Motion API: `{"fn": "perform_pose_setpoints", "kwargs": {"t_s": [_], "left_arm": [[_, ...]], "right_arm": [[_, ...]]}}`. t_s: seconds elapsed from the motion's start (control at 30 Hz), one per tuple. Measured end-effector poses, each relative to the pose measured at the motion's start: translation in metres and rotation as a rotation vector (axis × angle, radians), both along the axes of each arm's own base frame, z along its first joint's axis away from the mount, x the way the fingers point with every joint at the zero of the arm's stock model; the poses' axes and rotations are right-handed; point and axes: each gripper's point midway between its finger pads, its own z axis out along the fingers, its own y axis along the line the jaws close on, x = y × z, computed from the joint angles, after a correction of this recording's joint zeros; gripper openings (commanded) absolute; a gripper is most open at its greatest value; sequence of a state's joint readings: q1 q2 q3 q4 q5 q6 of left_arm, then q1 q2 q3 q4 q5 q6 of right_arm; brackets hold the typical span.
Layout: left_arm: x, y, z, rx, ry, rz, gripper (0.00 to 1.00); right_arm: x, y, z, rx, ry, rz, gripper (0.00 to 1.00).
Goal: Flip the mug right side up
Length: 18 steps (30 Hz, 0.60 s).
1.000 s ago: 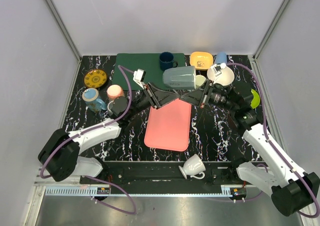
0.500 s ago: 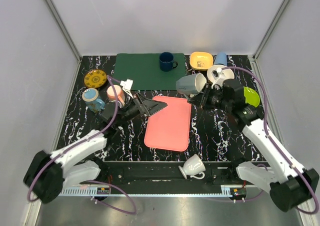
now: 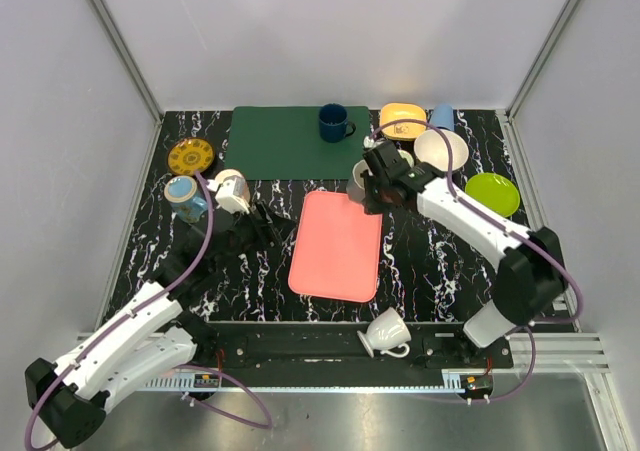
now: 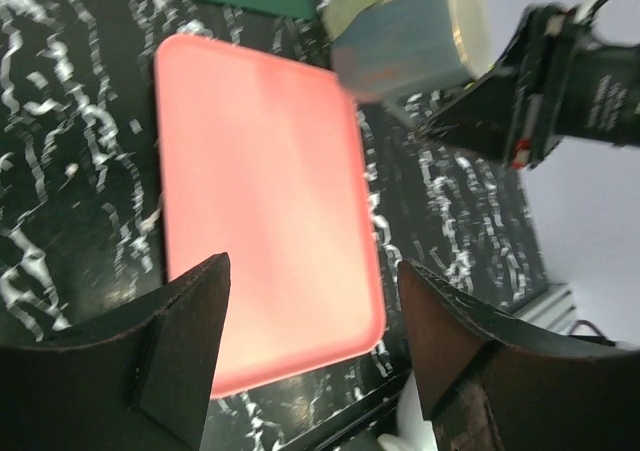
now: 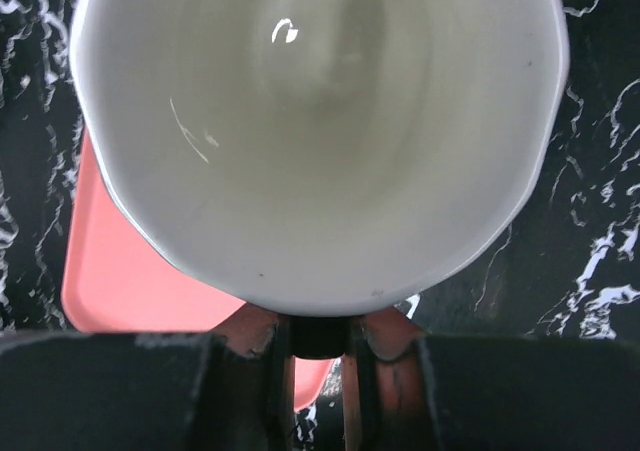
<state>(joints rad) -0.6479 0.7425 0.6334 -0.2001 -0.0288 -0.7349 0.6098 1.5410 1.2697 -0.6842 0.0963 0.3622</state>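
The grey-green mug [image 3: 358, 177] hangs over the far right corner of the pink tray [image 3: 338, 246]. My right gripper [image 3: 378, 183] is shut on it. In the right wrist view the mug's pale inside [image 5: 320, 121] fills the frame with its mouth facing the camera, and the gripper [image 5: 312, 336] pinches it at the lower rim. In the left wrist view the mug [image 4: 405, 33] is blurred at the top, held by the right gripper [image 4: 535, 81]. My left gripper [image 3: 270, 229] is open and empty, left of the tray; its jaws stand wide apart [image 4: 312, 271].
A navy mug [image 3: 335, 123] stands on the green mat [image 3: 280, 141]. A yellow bowl [image 3: 403, 119], blue cup [image 3: 441, 116], white bowl [image 3: 445, 151] and green plate [image 3: 493, 193] sit at right. A yellow plate [image 3: 191, 157], blue mug [image 3: 185, 196] and pink cup [image 3: 230, 183] sit at left. A white mug [image 3: 387, 331] lies at the front edge.
My left gripper has let go of the mug and pulled back to the left. My right gripper has kept the mug and turned it round above the tray's far right corner.
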Motion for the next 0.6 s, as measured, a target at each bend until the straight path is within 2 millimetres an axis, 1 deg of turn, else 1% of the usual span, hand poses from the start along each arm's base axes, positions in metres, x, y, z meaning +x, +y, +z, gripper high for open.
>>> {"fn": "perform_pose_setpoints", "kwargs": {"t_s": [0.1, 0.2, 0.4, 0.5, 0.6], "left_arm": [[-0.004, 0.011, -0.018, 0.060, 0.053, 0.033, 0.69], [-0.007, 0.019, -0.027, 0.093, 0.083, 0.054, 0.69], [-0.011, 0.022, -0.033, 0.111, 0.105, 0.057, 0.68], [-0.011, 0.022, -0.033, 0.111, 0.105, 0.056, 0.68], [-0.011, 0.022, -0.034, 0.112, 0.107, 0.056, 0.67]], "right_arm": [[0.015, 0.000, -0.007, -0.062, -0.002, -0.001, 0.00], [0.020, -0.004, -0.018, -0.117, 0.018, -0.001, 0.00], [0.014, -0.006, -0.049, -0.173, 0.110, 0.014, 0.00], [0.012, -0.006, -0.060, -0.187, 0.143, 0.020, 0.00], [0.010, -0.006, -0.065, -0.197, 0.164, 0.023, 0.00]]}}
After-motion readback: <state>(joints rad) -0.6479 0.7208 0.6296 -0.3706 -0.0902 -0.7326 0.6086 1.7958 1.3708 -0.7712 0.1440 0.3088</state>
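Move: The grey mug, already mouth up in the right fingers, is bound for the far right corner of the pink tray, about 6 cm ahead of the right hand, 3 cm left and 14 cm below. The tray's middle is 7 cm left and 1 cm back; the light green mug stands 18 cm ahead and 8 cm right, the white bowl 24 cm ahead and 18 cm right. From the left hand that corner lies some 14 cm ahead, 18 cm right. The grey mug, still pinched at its near rim by the handle, is lowered about 6 cm towards the tray's far right corner: the right hand first eases 2 cm forward, then sinks, drifting slightly back, while its wrist turns some 15 degrees to point more steeply down. The empty left hand sinks 3 cm and draws 2 cm left, away from the mug, fingers staying open. ##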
